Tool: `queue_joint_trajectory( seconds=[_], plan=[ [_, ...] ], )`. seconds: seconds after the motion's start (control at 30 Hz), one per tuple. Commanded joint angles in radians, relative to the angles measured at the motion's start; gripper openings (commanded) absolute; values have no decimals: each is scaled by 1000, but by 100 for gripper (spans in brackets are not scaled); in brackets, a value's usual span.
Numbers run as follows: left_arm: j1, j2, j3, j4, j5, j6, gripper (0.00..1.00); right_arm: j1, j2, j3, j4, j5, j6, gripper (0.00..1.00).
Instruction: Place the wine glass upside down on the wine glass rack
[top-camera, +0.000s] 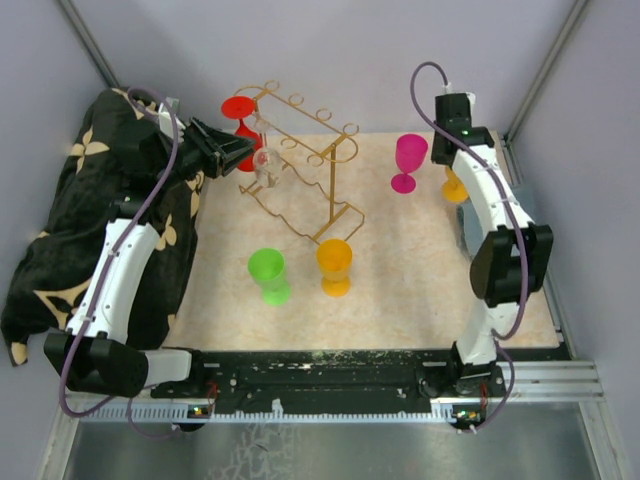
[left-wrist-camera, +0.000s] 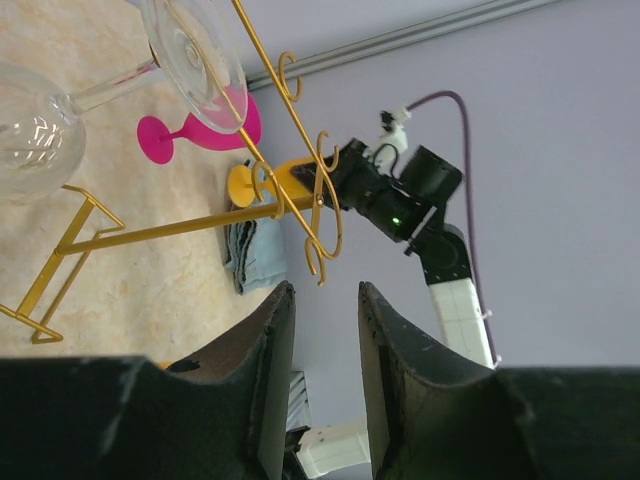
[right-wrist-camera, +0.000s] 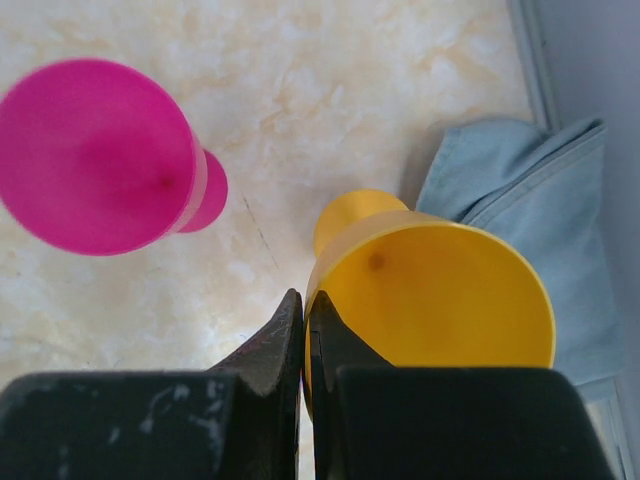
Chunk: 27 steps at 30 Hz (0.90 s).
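The gold wire wine glass rack (top-camera: 300, 175) stands at the back left of the mat. A clear wine glass (top-camera: 265, 160) hangs from it, its foot (left-wrist-camera: 195, 55) caught in a top rail and its bowl (left-wrist-camera: 30, 130) below. My left gripper (left-wrist-camera: 325, 295) is open and holds nothing, just left of the rack (left-wrist-camera: 290, 205) and apart from the clear glass. At the back right, my right gripper (right-wrist-camera: 305, 300) is shut on the rim of an upright yellow wine glass (right-wrist-camera: 440, 290), one finger inside the bowl and one outside.
A magenta glass (top-camera: 409, 160) stands left of the yellow one (top-camera: 455, 187). A red glass (top-camera: 240, 108) hangs upside down from the left end of the rack. Green (top-camera: 268, 275) and orange (top-camera: 334, 265) glasses stand in front of it. A black patterned cloth (top-camera: 100, 220) lies left, a folded blue cloth (right-wrist-camera: 540, 210) right.
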Motion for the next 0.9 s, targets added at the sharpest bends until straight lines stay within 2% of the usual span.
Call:
queue_joint_trajectory(
  seconds=[0.0, 0.23, 0.43, 0.63, 0.73, 0.87],
  plan=[
    [-5, -18, 18, 21, 11, 15, 38, 5, -257, -49, 177, 68, -15, 0],
    [-6, -19, 33, 26, 12, 14, 38, 23, -435, -152, 338, 42, -12, 0],
    [-6, -31, 20, 60, 17, 3, 38, 25, -597, -312, 544, -74, 60, 0],
    [-5, -46, -2, 161, 47, -30, 39, 25, -726, -443, 736, -306, 230, 0],
    [-6, -49, -3, 194, 59, -35, 40, 24, -755, -463, 830, -473, 341, 0],
    [-6, -50, -16, 246, 85, -54, 41, 25, -776, -478, 960, -591, 467, 0]
  ],
)
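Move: The right hand already pinches the far orange glass by its rim, just off the table. The wine glass rack's top rails lie about 36 cm to its left, level with it in reach and some 10 cm higher. The magenta glass stands about 8 cm left and 4 cm farther out, 11 cm lower; the blue cloth lies 16 cm right and 6 cm back, on the table. From the left hand, those rails are some 12 cm ahead, 5 cm right and 8 cm below. Steeply up and a little back at first, the right hand carries the orange glass about 25 cm higher, keeping its pinch on the rim and tipping the fingers up some 50 degrees; late on it swings left towards the rack, its left side rolling up. The left hand, still holding nothing, rises about 4 cm near the end and tilts its fingers slightly up. ##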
